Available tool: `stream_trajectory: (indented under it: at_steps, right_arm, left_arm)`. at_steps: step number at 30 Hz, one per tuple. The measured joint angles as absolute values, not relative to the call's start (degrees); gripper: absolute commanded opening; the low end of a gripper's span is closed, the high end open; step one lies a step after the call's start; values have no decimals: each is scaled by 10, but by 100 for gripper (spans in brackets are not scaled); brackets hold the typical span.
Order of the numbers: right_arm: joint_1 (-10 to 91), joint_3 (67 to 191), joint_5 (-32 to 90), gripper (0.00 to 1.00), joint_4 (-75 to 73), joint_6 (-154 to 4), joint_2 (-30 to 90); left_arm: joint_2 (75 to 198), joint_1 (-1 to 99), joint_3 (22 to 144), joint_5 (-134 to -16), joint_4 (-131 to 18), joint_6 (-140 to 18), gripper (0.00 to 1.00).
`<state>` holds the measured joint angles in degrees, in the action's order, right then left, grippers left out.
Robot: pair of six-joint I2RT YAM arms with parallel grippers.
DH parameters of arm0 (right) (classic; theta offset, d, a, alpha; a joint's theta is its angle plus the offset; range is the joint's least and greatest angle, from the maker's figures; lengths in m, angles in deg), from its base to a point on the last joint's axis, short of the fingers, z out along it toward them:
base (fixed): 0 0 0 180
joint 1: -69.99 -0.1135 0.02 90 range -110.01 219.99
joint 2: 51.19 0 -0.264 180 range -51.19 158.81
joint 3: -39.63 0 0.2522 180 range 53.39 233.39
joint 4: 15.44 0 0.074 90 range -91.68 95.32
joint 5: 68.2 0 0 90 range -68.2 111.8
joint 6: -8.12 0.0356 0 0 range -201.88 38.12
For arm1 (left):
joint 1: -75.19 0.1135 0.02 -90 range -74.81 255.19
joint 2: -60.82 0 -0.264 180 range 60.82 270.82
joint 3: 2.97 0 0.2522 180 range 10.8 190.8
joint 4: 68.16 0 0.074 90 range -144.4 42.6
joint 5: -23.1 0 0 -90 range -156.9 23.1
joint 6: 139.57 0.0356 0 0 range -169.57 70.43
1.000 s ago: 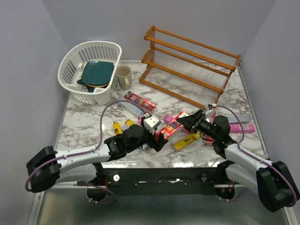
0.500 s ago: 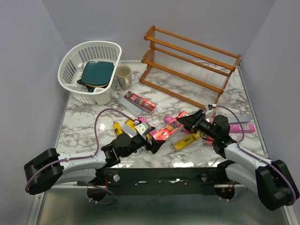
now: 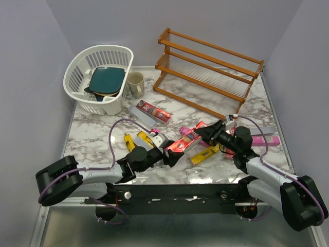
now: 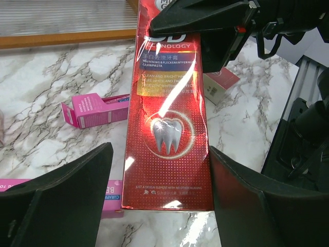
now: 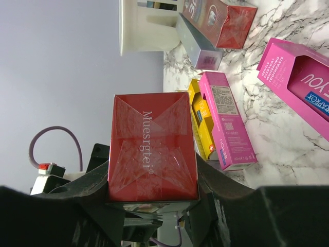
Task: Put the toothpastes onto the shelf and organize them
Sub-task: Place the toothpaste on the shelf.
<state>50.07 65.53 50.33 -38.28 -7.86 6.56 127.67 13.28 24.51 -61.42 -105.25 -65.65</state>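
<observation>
A red toothpaste carton hangs above the table between both arms. My right gripper is shut on its far end; in the right wrist view the carton's end flap sits clamped between the jaws of the right gripper. My left gripper straddles the other end of the red carton, still open: its right finger is almost touching and a gap shows at its left finger. Other toothpastes lie loose: pink, yellow, a red and silver pair. The shelf stands at the back right.
A white basket holding a teal dish stands at the back left, with a beige mug beside it. A pink carton lies under my left gripper. Pink and yellow cartons lie below the right one.
My left gripper has turned on the spot, its jaws straddling the near end of the red carton, and those jaws have narrowed. The right arm has held still with the carton.
</observation>
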Motion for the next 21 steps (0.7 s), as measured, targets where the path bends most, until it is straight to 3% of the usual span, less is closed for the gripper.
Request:
stream_trajectory:
  at_steps: [8,16,21]
  right_arm:
    - [502,655,494,41,-387,-79,66]
    - [506,655,489,69,-388,-75,65]
    - [505,655,489,93,-385,-77,57]
  left_arm:
    - [1297,132,258,-626,-1060,-658,57]
    - [1299,131,276,-628,-1031,-650,33]
    - [1297,131,285,-618,-1001,-651,29]
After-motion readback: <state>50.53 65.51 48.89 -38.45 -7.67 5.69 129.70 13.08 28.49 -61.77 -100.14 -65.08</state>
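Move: The red toothpaste box hangs in the air in the right hand's grip, its near end already between the left hand's open fingers. Its middle lies about 5 cm ahead and 6 cm to the right of the left hand at nearly the same height, and some 3 cm back and 6 cm left of the right hand. On the table about 12 cm below, a pink box lies roughly 10 cm ahead and 11 cm right of the left hand, a yellow box 2 cm ahead and 15 cm right. The red toothpaste box changes hands in mid-air. The left fingers narrow onto the sides of its near end and stop there, pinching it, while that hand eases about 1 cm to the right, towards the right hand. The right hand stays nearly in place and, once the left has closed, spreads its fingers to about four-fifths open to let go. ##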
